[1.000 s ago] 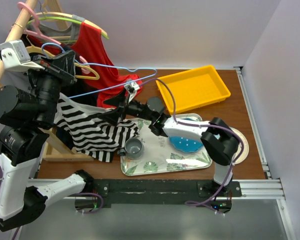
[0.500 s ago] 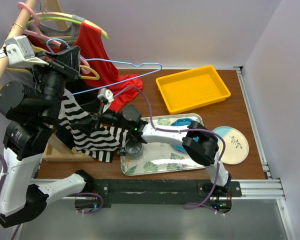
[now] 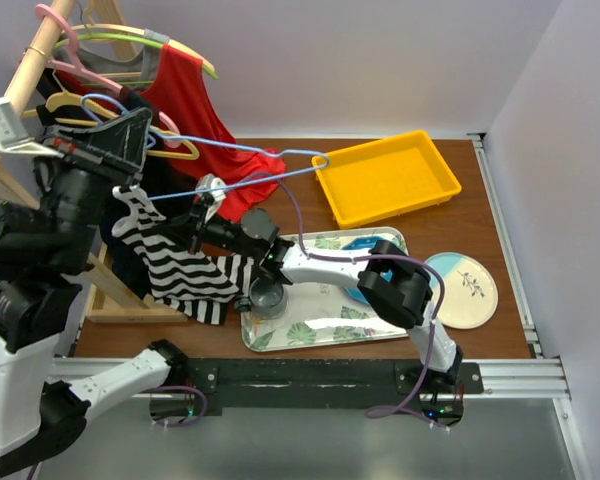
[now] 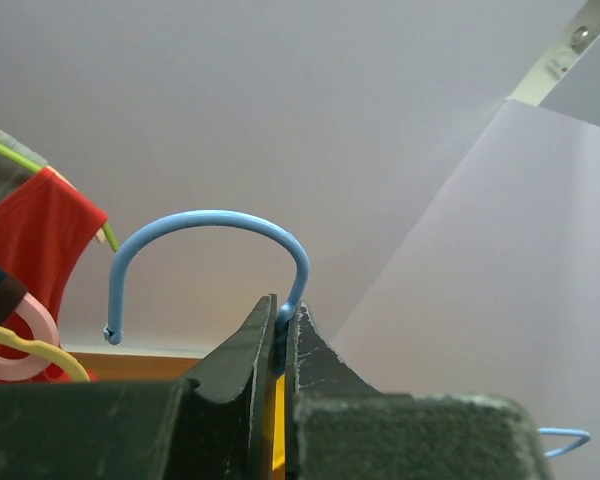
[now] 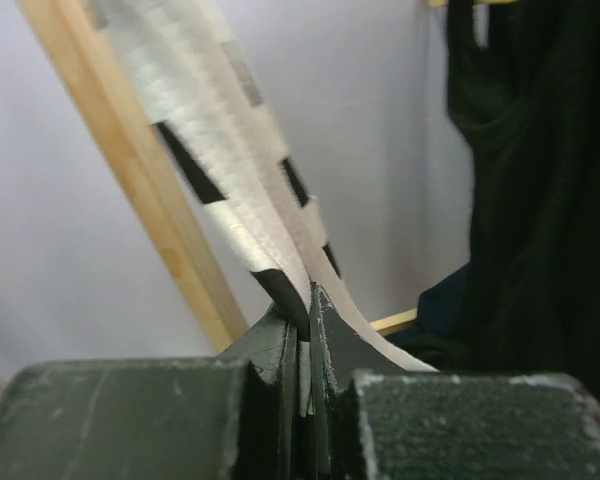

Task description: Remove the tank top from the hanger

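Note:
A black-and-white striped tank top (image 3: 180,275) hangs from a thin blue wire hanger (image 3: 250,150) and drapes down over the table's left side. My left gripper (image 3: 148,132) holds the hanger up in the air, shut on the wire just below the hook (image 4: 215,225); the jaws of the left gripper (image 4: 283,320) pinch the blue wire. My right gripper (image 3: 187,222) reaches in from the right and is shut on the upper edge of the tank top (image 5: 230,190); striped fabric is clamped between the jaws of the right gripper (image 5: 308,305).
A wooden rack (image 3: 30,60) at the far left carries more hangers and a red garment (image 3: 195,110). A yellow bin (image 3: 385,175) stands at the back right. A leaf-patterned tray (image 3: 310,330) holds a grey cup (image 3: 268,296). A plate (image 3: 465,290) lies at the right.
My right gripper went from open to shut on the tank top's upper edge. The left arm shifted and the hanger's far end stayed near the yellow bin.

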Robot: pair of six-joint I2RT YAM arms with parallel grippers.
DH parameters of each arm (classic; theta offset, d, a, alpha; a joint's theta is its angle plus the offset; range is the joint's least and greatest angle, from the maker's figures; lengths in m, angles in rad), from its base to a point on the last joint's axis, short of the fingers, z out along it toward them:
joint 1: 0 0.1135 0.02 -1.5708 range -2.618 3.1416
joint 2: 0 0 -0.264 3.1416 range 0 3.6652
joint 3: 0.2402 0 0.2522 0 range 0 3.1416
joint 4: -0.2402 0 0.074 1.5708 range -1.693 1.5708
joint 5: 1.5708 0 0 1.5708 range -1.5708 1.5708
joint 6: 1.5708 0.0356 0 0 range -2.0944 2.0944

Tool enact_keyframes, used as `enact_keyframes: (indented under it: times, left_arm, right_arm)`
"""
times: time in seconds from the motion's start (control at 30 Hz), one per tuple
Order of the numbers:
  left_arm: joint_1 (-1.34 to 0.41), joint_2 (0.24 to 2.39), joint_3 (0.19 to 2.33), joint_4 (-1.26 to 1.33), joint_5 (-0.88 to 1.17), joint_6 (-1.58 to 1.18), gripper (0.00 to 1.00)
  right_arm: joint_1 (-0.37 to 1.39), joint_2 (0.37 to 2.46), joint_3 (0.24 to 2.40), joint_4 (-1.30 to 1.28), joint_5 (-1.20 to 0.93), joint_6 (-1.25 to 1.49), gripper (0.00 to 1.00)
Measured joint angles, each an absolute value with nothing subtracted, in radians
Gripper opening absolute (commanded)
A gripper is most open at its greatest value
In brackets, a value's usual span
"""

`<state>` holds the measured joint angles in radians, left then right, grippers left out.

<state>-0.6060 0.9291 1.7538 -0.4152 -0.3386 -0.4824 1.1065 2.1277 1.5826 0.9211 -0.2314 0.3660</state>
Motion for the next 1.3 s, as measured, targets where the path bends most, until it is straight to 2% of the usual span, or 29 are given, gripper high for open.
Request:
enact_keyframes:
  times: [0.27,0.7,1.3]
  left_arm:
    - [-0.606,0.817,1.718,-0.496,-0.202,-0.575,0.00]
    - [-0.606,0.801,1.666,-0.565,0.079,-0.636,0.00]
    - [-0.607,0.749,1.680,-0.760,0.286,-0.539,0.00]
  right_arm:
    - [1.026,2.116,1.586,0.921,-0.259,0.437,0.00]
    - [1.005,2.092,1.657,0.777,-0.313,0.450,0.00]
    - [0.949,2.083,1.815,0.572,-0.305,0.442,0.00]
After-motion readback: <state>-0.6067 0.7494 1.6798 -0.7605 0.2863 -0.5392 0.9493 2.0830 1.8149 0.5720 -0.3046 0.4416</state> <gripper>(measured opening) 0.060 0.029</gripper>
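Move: Some 30 cm below the left hand, which already holds the hanger by the neck, lies the tank top's pinched strap, about 2 cm back and 5 cm to its left. From the right hand, which has that strap, the hanger's near end is roughly 6 cm left, 2 cm back and 12 cm up. The black top hangs about 10 cm ahead of the right hand and 5 cm left; the mug sits 20 cm right, level fore-and-aft, some 27 cm down. Parting the two hands front to back, the left draws the gripped hanger back about 11 cm, then also right and down, turning some 35 degrees clockwise. The right keeps its pinch on the strap and carries the tank top forward about 8 cm and up, a little right, with a brief ease back midway. Both grippers stay shut. ##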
